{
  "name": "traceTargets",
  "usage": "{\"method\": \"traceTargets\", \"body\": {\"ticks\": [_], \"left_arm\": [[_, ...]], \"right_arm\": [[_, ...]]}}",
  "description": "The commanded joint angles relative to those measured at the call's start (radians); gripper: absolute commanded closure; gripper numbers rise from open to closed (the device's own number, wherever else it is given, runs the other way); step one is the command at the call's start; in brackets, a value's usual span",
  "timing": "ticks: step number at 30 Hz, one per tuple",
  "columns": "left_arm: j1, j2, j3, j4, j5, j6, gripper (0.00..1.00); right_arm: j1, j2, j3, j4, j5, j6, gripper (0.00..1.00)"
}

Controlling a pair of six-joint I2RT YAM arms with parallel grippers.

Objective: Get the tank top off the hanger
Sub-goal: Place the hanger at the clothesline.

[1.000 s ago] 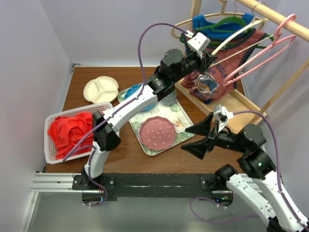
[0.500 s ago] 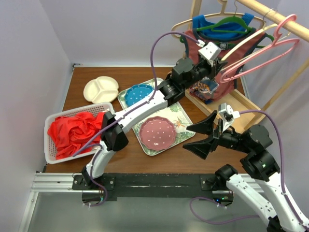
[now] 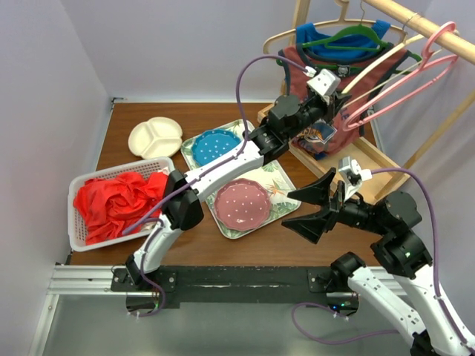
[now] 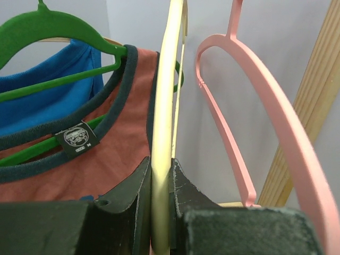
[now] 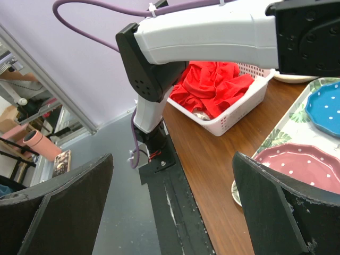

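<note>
The rust-red tank top [image 3: 320,132] with dark blue trim [image 4: 106,154] hangs on the rack at the back right. Its neckline lies against a cream hanger [image 4: 164,95] that slants up to the wooden rail [image 3: 415,22]. My left gripper [image 4: 162,172] is shut on that cream hanger [image 3: 371,65], right beside the top's shoulder. In the top view the left gripper [image 3: 335,93] partly hides the garment. My right gripper [image 3: 310,211] hovers wide open over the table's front right, holding nothing; in its own view the right gripper [image 5: 172,207] faces the left arm's base.
A wooden hanger [image 4: 58,32] carries a blue garment [image 4: 48,101] just behind. A pink hanger [image 3: 404,78] hangs to the right. On the table are a white basket [image 3: 78,233] of red cloth, a white divided plate [image 3: 154,137], and a leaf-print tray [image 3: 278,189] with blue and pink plates.
My left gripper has shifted slightly right and toward the front, still shut on the cream hanger. The right arm has barely moved, still open.
</note>
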Motion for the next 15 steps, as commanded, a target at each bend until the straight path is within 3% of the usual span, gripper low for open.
{"method": "traceTargets", "body": {"ticks": [1,7,8,9,12,15], "left_arm": [[-0.006,0.020,0.068,0.145,-0.022,0.020,1.00],[-0.015,0.017,0.055,0.156,-0.025,0.036,0.99],[-0.016,0.003,0.046,0.157,-0.025,0.048,0.94],[-0.018,-0.006,0.032,0.160,-0.027,0.052,0.79],[-0.019,-0.072,-0.055,0.199,-0.025,0.056,0.57],[-0.019,-0.146,-0.146,0.228,-0.025,0.056,0.47]], "right_arm": [[0.003,-0.006,0.049,0.015,0.010,0.023,0.01],[0.005,-0.015,0.053,0.007,0.022,0.017,0.01],[0.003,-0.013,0.053,0.007,0.020,0.017,0.01],[0.003,-0.010,0.050,0.008,0.022,0.019,0.01],[0.003,-0.010,0.050,0.007,0.026,0.023,0.01],[0.005,-0.009,0.059,0.001,0.037,0.023,0.01]]}}
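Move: The left hand still grips the near end of the pale wooden hanger; the spot on the clothesline rod for its hook lies about 10 cm ahead, 16 cm to the right and 14 cm up. The pink hanger's body is roughly 15 cm to the right, 3 cm ahead and slightly higher; the tank top hangs some 12 cm ahead, 2 cm right and a bit lower. From the right hand, that rod spot is about 36 cm ahead, 29 cm right and 20 cm up. The left fingers let go of the wooden hanger's near end, opening from nearly shut to about half wide, with the hanger left standing between the pads. Just before, the hand eases barely 1 cm right and down, bringing the hanger down towards the rod; as the fingers part it starts to edge back and tips by only a few degrees. ##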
